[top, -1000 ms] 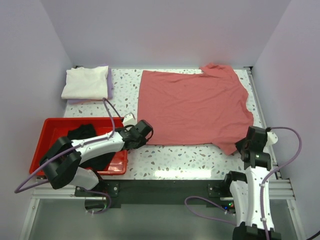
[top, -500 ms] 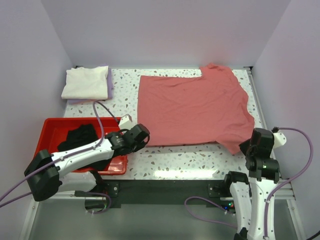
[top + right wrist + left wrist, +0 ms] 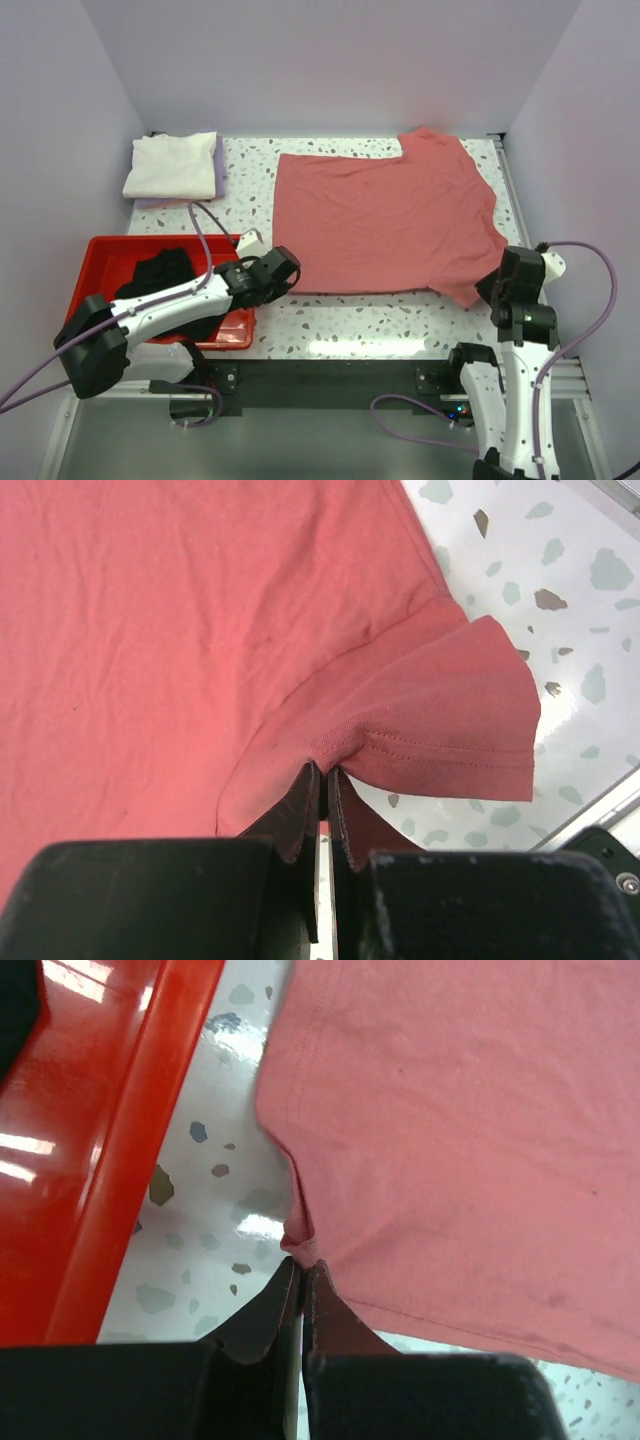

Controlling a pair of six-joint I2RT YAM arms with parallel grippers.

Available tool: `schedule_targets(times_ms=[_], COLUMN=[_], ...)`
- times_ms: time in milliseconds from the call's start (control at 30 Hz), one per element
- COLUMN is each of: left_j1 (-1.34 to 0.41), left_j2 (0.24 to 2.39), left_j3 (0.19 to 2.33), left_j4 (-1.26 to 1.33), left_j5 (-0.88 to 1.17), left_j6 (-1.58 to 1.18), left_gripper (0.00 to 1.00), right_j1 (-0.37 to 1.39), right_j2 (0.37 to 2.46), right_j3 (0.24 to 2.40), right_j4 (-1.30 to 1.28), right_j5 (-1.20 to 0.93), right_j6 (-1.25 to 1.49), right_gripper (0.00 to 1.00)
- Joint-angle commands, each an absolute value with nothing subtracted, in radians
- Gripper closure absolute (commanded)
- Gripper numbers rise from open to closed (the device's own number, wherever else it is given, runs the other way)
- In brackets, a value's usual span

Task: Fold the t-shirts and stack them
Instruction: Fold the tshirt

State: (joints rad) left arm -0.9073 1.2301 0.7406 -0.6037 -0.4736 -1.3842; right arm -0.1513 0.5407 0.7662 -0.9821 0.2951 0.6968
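A salmon-red t-shirt (image 3: 385,220) lies spread flat over the middle and right of the table. My left gripper (image 3: 284,268) is shut on its near-left hem corner (image 3: 300,1245), which bunches up between the black fingertips (image 3: 285,1295). At the near right, my right gripper (image 3: 492,290) is shut on the hem of the shirt's sleeve (image 3: 440,730); the cloth puckers at the jaws. A folded cream-white t-shirt (image 3: 172,165) rests on a pale lavender one (image 3: 220,168) at the far left. A black t-shirt (image 3: 165,272) lies in the red tray (image 3: 95,262).
The red tray's wall (image 3: 130,1160) runs close to the left of my left gripper. Speckled tabletop (image 3: 350,315) shows in front of the shirt. A metal rail (image 3: 510,190) borders the table's right edge, beside the right arm.
Both grippers rose a little with the shirt's edges in them; the shirt's left side shifted left and flattened. In the last half second little moved.
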Motion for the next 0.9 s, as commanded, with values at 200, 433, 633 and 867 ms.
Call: schedule_targets(times_ms=[200,433,633,867], left_j1=[-0.761,-0.718,-0.674,-0.623], left_j2=[1.295,1.442,1.5,1.546], left_j3=[0.804,0.922,0.962,0.991], left_j4=[-0.48,-0.479,-0.46,-0.44], left_j5=[-0.422,-0.407,-0.385,-0.357], left_j6=[-1.238,-1.141,-1.118,-1.088], left_gripper=[1.0,1.0,1.0,1.0], right_j1=[-0.15,-0.15,-0.15,-0.15], right_j2=[0.722,0.842,0.956,1.077], right_j3=[0.788,0.813,0.845,0.922], right_j4=[-0.744,-0.627,-0.508,-0.465], right_j5=[0.233,0.218,0.192,0.216], right_j6=[0.661,0.655,0.658,0.637], right_gripper=[1.0,1.0,1.0,1.0])
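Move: Both grippers already pinch the shirt's near side. From the left one, the shirt's far left corner is about 42 cm ahead, 4 to the left and 5 lower; the shirt's middle is some 19 ahead and 20 right, the red bin's middle level with it and 28 left. From the raised right gripper, the far sleeve lies roughly 48 cm ahead, 3 left and 14 down, the shirt's middle 22 ahead and 18 left. Keep both grippers shut on the shirt's near side and carry it forward together over the body towards the far side, the left about 9 cm and sinking only slightly, the right about 13 cm. Dip the right a couple of centimetres on the way, then bring it up again at the end, and let that wrist turn a few degrees counter-clockwise. ##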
